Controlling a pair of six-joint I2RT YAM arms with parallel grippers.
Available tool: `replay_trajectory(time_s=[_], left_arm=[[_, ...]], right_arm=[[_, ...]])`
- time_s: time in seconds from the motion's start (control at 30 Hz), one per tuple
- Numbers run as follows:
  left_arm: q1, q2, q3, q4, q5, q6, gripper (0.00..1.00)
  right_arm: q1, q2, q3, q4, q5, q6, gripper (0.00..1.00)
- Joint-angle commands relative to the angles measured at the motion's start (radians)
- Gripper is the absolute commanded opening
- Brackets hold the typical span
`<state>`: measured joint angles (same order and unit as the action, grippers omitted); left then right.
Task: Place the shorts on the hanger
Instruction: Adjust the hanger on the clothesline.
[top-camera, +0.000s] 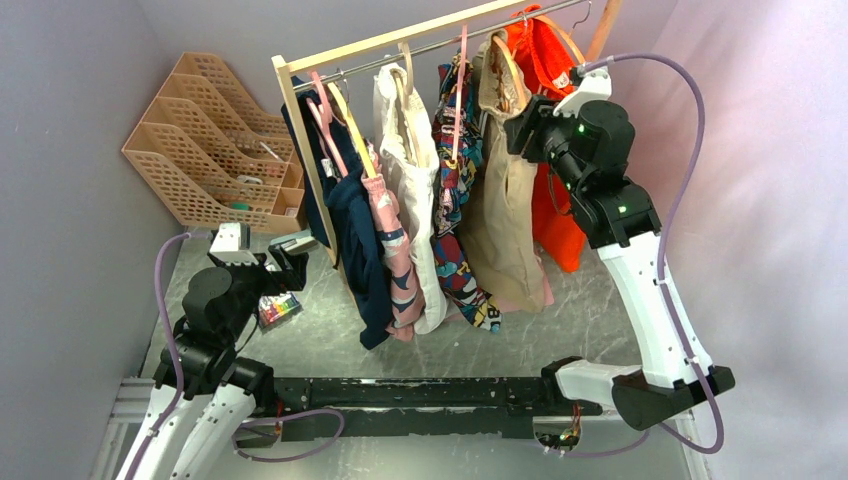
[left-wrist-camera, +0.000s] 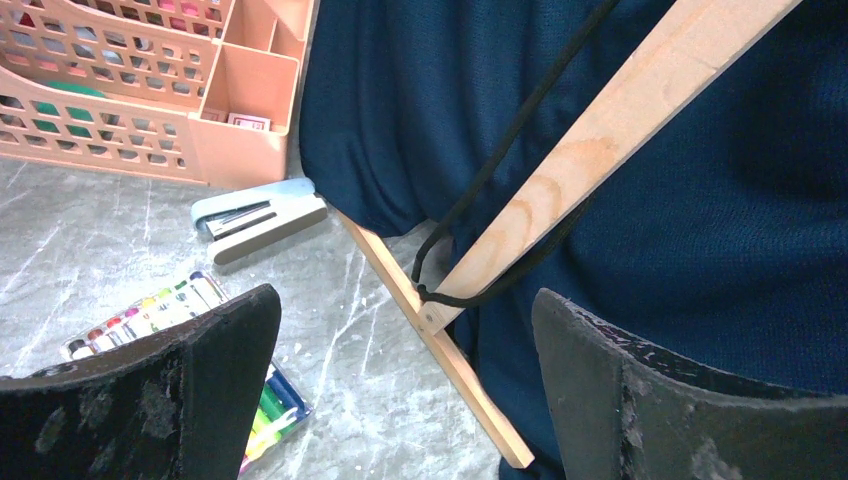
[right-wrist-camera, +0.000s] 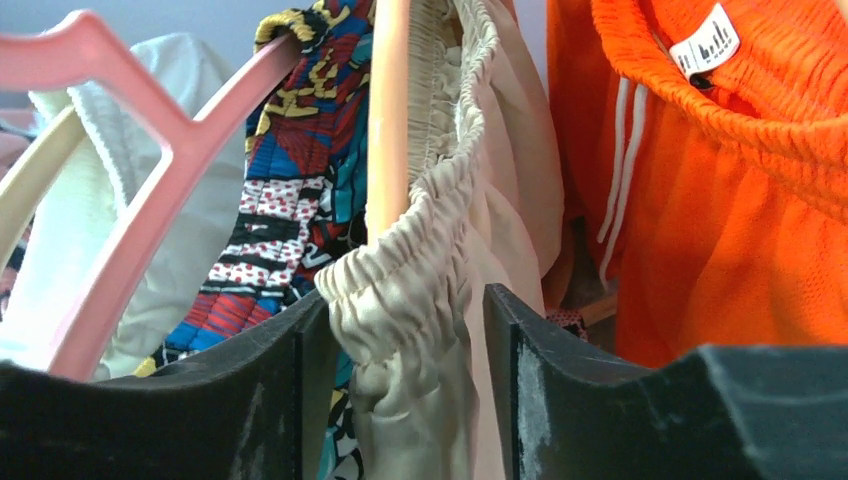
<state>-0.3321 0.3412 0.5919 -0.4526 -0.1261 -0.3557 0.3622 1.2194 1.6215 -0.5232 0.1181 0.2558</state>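
Note:
The beige shorts hang from the rail on the pale orange-tan hanger. In the right wrist view the hanger's bar runs down inside the gathered elastic waistband. My right gripper is raised to the waistband, which bunches between its fingers. The left finger touches the fabric and a narrow gap shows on the right side, so the jaws stand open around it. My left gripper is raised above the table, left of the rack, wide open and holding nothing.
Bright orange shorts hang right of the beige ones; a patterned garment, a pink hanger and a cream garment hang to the left. A wooden rack leg, navy garment, stapler, marker set and peach organizer sit near the left gripper.

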Motion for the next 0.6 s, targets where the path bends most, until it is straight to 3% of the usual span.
replay_trajectory(time_s=[0.0,0.07,0.17,0.57], left_arm=[[-0.007,-0.005,0.017,0.024,0.025,-0.002,0.99],[-0.007,-0.007,0.016,0.025,0.028,-0.002,0.99],[-0.006,-0.01,0.016,0.028,0.031,-0.002,0.99],[-0.007,-0.015,0.014,0.028,0.03,-0.002,0.99]], right_arm=[[0.004,0.002,0.034,0.051,0.094,-0.008,0.46],[0.003,0.008,0.04,0.054,0.135,-0.018,0.34],[-0.002,0.022,0.047,0.057,0.183,-0.035,0.25],[-0.126,0.081,0.054,0.084,0.238,-0.048,0.22]])
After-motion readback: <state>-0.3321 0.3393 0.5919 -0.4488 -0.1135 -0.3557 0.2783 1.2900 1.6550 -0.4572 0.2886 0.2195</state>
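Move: The near end of the khaki shorts' waistband, on its hanger, lies between the right fingers, about 1 cm ahead of the hand point, centred and 1 cm below. The orange shorts' waistband is roughly 9 cm to the right and 7 cm farther out, the pink hanger some 9 cm to the left and 1 cm ahead, both near hand height. From the left hand, that waistband end is about 14 cm ahead, 31 cm right and 20 cm up. The right fingers pinch the waistband end and carry it about 5 cm right and 4 cm forward, turning clockwise. ##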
